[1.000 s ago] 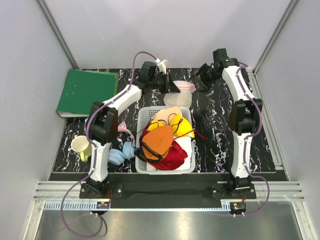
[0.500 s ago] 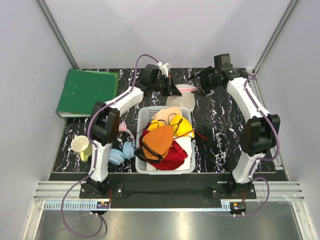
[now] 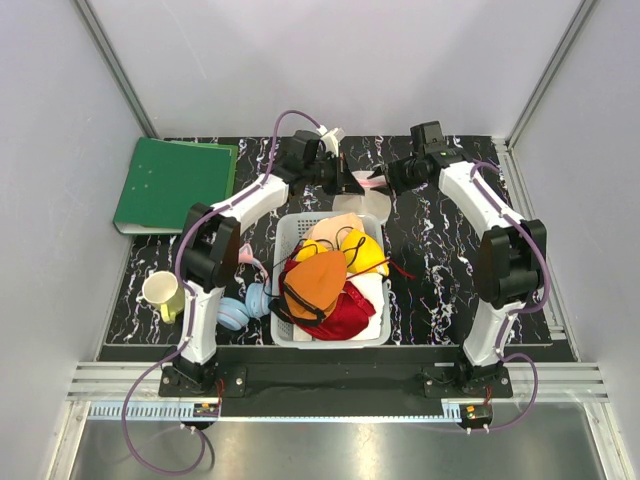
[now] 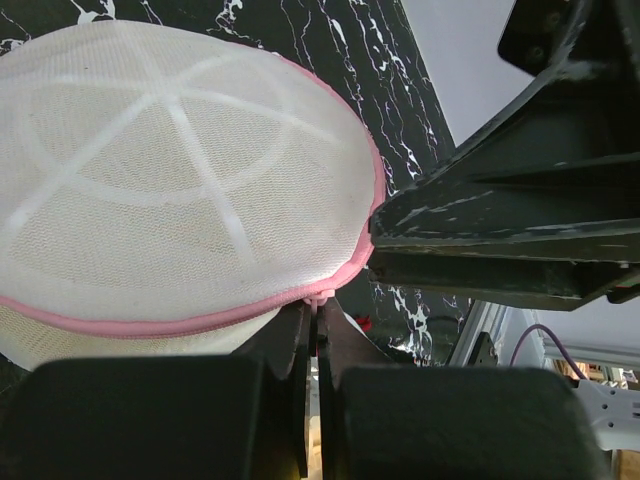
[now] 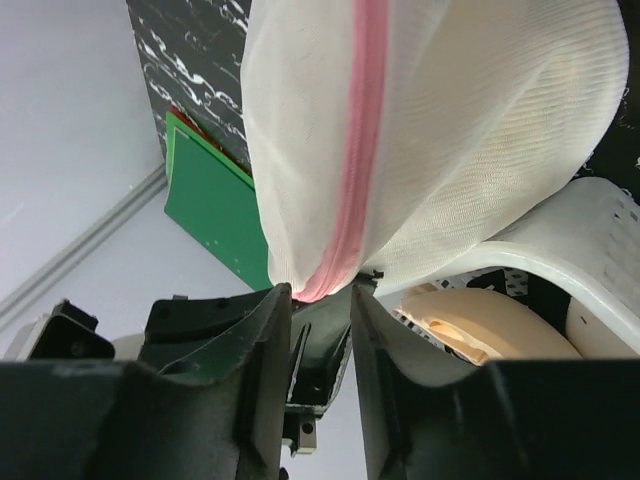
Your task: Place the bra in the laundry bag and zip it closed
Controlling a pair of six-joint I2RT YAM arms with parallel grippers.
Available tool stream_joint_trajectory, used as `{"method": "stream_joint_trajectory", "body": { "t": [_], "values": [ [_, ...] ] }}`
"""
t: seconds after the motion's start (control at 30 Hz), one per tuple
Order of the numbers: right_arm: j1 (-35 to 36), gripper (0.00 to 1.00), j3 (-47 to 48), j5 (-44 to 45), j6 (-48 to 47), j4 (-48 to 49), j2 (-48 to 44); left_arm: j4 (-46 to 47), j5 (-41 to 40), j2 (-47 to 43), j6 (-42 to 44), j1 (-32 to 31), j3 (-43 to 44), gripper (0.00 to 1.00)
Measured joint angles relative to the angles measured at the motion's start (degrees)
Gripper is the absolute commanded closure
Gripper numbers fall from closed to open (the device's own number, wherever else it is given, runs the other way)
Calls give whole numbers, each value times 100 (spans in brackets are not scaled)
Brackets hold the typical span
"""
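Observation:
The laundry bag [image 3: 372, 203], a white mesh pouch with a pink zipper rim, hangs lifted off the table between my two grippers, just behind the basket. My left gripper [image 3: 350, 183] [image 4: 316, 310] is shut on the pink zipper pull [image 4: 318, 297] at the edge of the bag [image 4: 180, 180]. From the other side, my right gripper [image 3: 386, 181] [image 5: 320, 290] has narrowed onto the pink rim of the bag [image 5: 450, 130], and fabric touches both tips. Yellow cups [image 3: 366, 254] lie in the basket under black straps; I cannot tell whether they are the bra.
The grey-white basket [image 3: 290, 226] [image 5: 590, 240] in front of the bag holds an orange bra [image 3: 318, 282], a red one [image 3: 346, 312] and a beige cup [image 3: 346, 226]. A green folder [image 3: 170, 182] lies back left. A yellow mug [image 3: 160, 293] and blue headphones [image 3: 238, 308] sit front left.
My right arm swung in from the back right to the bag and its jaws narrowed onto the rim. My left gripper held the bag at about the same height, still shut.

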Motion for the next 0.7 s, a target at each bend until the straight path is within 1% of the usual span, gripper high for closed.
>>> {"method": "stream_joint_trajectory", "body": {
  "t": [0.1, 0.13, 0.17, 0.2, 0.3, 0.47, 0.57, 0.7],
  "values": [
    [0, 64, -24, 87, 98, 9, 0, -24, -4, 0, 0, 0, 20, 100],
    [0, 68, -17, 103, 107, 22, 0, -48, -7, 0, 2, 0, 33, 100],
    [0, 73, 0, 122, 114, 28, 7, -55, -11, 0, 4, 0, 52, 100],
    [0, 83, 17, 133, 111, 39, 20, -66, -11, 0, 9, 0, 76, 100],
    [-2, 100, 166, 175, 90, 59, 142, -92, -11, 0, 61, -2, 122, 100],
    [-66, 100, 247, 131, -203, 68, 271, -170, 4, 0, 249, 50, 125, 100],
    [-136, 100, 420, 35, -678, 39, 372, -273, 76, 0, 396, 142, 125, 100],
    [-424, 100, 887, -66, -1355, 52, 634, -590, 131, 0, 717, 457, 125, 100]
  ]
}}
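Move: The pink zip edge of the laundry bag, held up by the left gripper, runs practically between the half-open right fingers, about 1 cm ahead of and 1 cm below their hand point. From the left hand, the spot to pinch lies about 5 cm to the right and 2 cm ahead. The bag's mesh body hangs some 4 cm left, 3 cm back and 5 cm below the right hand; the laundry basket's middle is about 22 cm back, 11 cm left and 12 cm lower. Ease the right gripper forward 1 to 2 cm and close it on the pink zip edge beside the left fingertips, then draw the edge another 3 cm forward and as far right, tipping the fingers up about 10 degrees. Keep the left gripper shut on its part of the edge and, late on, pull it about 4 cm left and slightly forward, away from the right hand. ##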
